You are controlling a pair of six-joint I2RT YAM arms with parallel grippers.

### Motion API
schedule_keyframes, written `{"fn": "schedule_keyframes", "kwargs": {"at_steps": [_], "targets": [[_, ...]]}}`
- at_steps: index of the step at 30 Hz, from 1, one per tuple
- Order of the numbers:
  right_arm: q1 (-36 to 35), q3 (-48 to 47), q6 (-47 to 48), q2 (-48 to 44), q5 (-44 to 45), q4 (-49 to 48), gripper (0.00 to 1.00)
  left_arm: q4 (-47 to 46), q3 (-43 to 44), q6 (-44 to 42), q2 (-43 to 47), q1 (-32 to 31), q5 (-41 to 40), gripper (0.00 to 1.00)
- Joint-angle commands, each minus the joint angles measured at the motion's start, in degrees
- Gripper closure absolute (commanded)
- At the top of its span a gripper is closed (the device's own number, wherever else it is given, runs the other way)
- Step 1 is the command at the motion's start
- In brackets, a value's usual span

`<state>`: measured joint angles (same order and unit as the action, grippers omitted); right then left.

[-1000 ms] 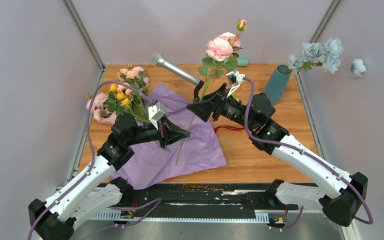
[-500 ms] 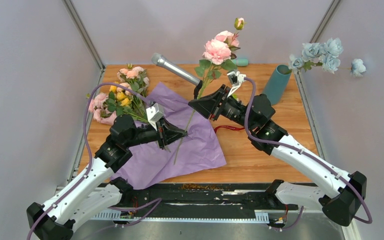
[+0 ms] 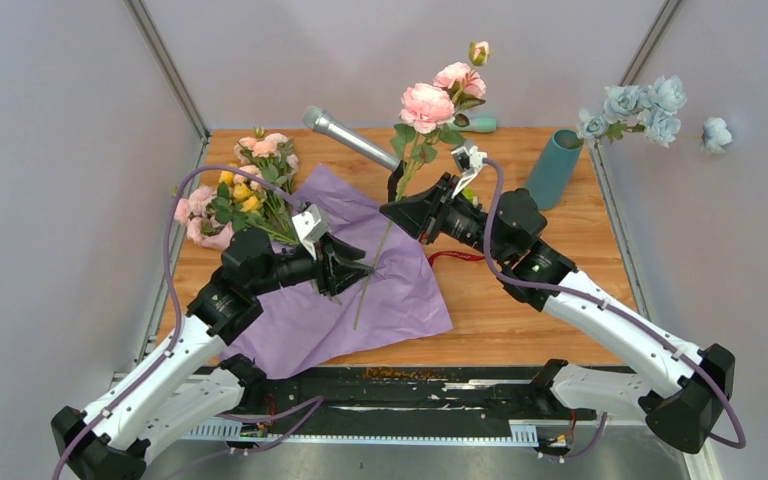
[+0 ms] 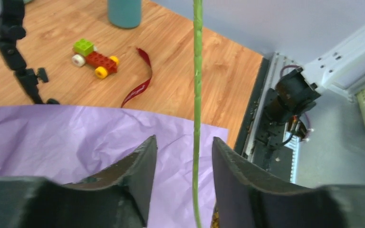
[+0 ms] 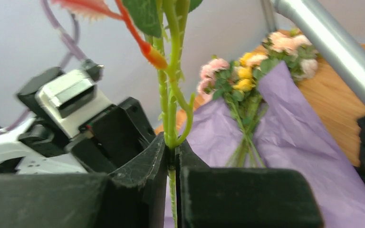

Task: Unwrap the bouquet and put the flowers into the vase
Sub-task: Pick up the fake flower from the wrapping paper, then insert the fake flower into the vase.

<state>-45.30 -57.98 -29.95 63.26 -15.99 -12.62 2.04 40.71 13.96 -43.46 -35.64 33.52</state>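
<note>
One pink rose stands upright above the table, its long green stem pinched in my right gripper, which is shut on it. My left gripper is open lower down. The stem passes between its fingers without touching them. The remaining flowers of the bouquet lie at the left, on the unfolded lilac paper. The dark red ribbon lies loose on the wood. The teal vase stands at the back right, away from both grippers.
A silver microphone on a black stand slants over the paper just behind the grippers. Pale blue flowers stick out of the vase to the right. A small toy brick car sits between the stand and the vase.
My left gripper has opened and let go of the stem. My right gripper has shut on the stem higher up. The rose has shifted slightly left.
</note>
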Motion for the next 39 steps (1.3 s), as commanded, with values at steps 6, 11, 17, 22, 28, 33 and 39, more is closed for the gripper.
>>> {"fn": "schedule_keyframes", "kwargs": {"at_steps": [6, 11, 17, 22, 28, 33, 39], "targets": [[-0.6, -11.8, 18.8, 1.1, 37.5, 29.6, 1.00, 12.7, 6.4, -5.8, -2.8, 2.0, -17.3, 0.01], [4.0, -15.2, 26.2, 4.3, 49.1, 29.8, 1.00, 12.7, 6.6, -0.5, -4.6, 13.3, -15.4, 0.00], [17.9, -21.9, 28.8, 6.6, 45.1, 24.8, 1.00, 13.8, 6.2, 0.1, -3.3, 22.7, -17.2, 0.00], [25.4, -28.4, 33.0, 8.8, 42.4, 18.1, 1.00, 16.3, 7.1, -2.2, -3.3, 25.1, -22.1, 0.00], [27.1, -38.6, 45.8, 13.3, 46.3, 12.3, 1.00, 17.5, 7.4, -3.6, -3.8, 25.6, -23.9, 0.00], [31.5, -44.8, 48.8, 18.7, 46.4, 8.8, 1.00, 17.7, 7.6, -3.1, -4.6, 26.1, -23.5, 0.00], [38.4, -44.7, 44.5, 21.9, 40.6, 5.9, 1.00, 17.9, 7.5, -3.2, -3.7, 26.1, -23.3, 0.00]]}}
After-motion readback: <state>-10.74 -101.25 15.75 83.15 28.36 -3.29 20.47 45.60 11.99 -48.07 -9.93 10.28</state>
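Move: The right hand, holding the flower, has the vase about 20 cm ahead, 36 cm to its right and 27 cm lower; the toy car is some 16 cm ahead and 19 cm right, the ribbon 5 cm ahead and 19 cm right, both 37 cm below. From the left hand the bouquet stems lie about 10 cm ahead, 12 cm left, 26 cm down, with the blossoms about 20 cm ahead and 27 cm left, 23 cm down. Right carries its flower 33 cm right, out, then up towards the vase; left, opening wide, swings towards bouquet stems. ##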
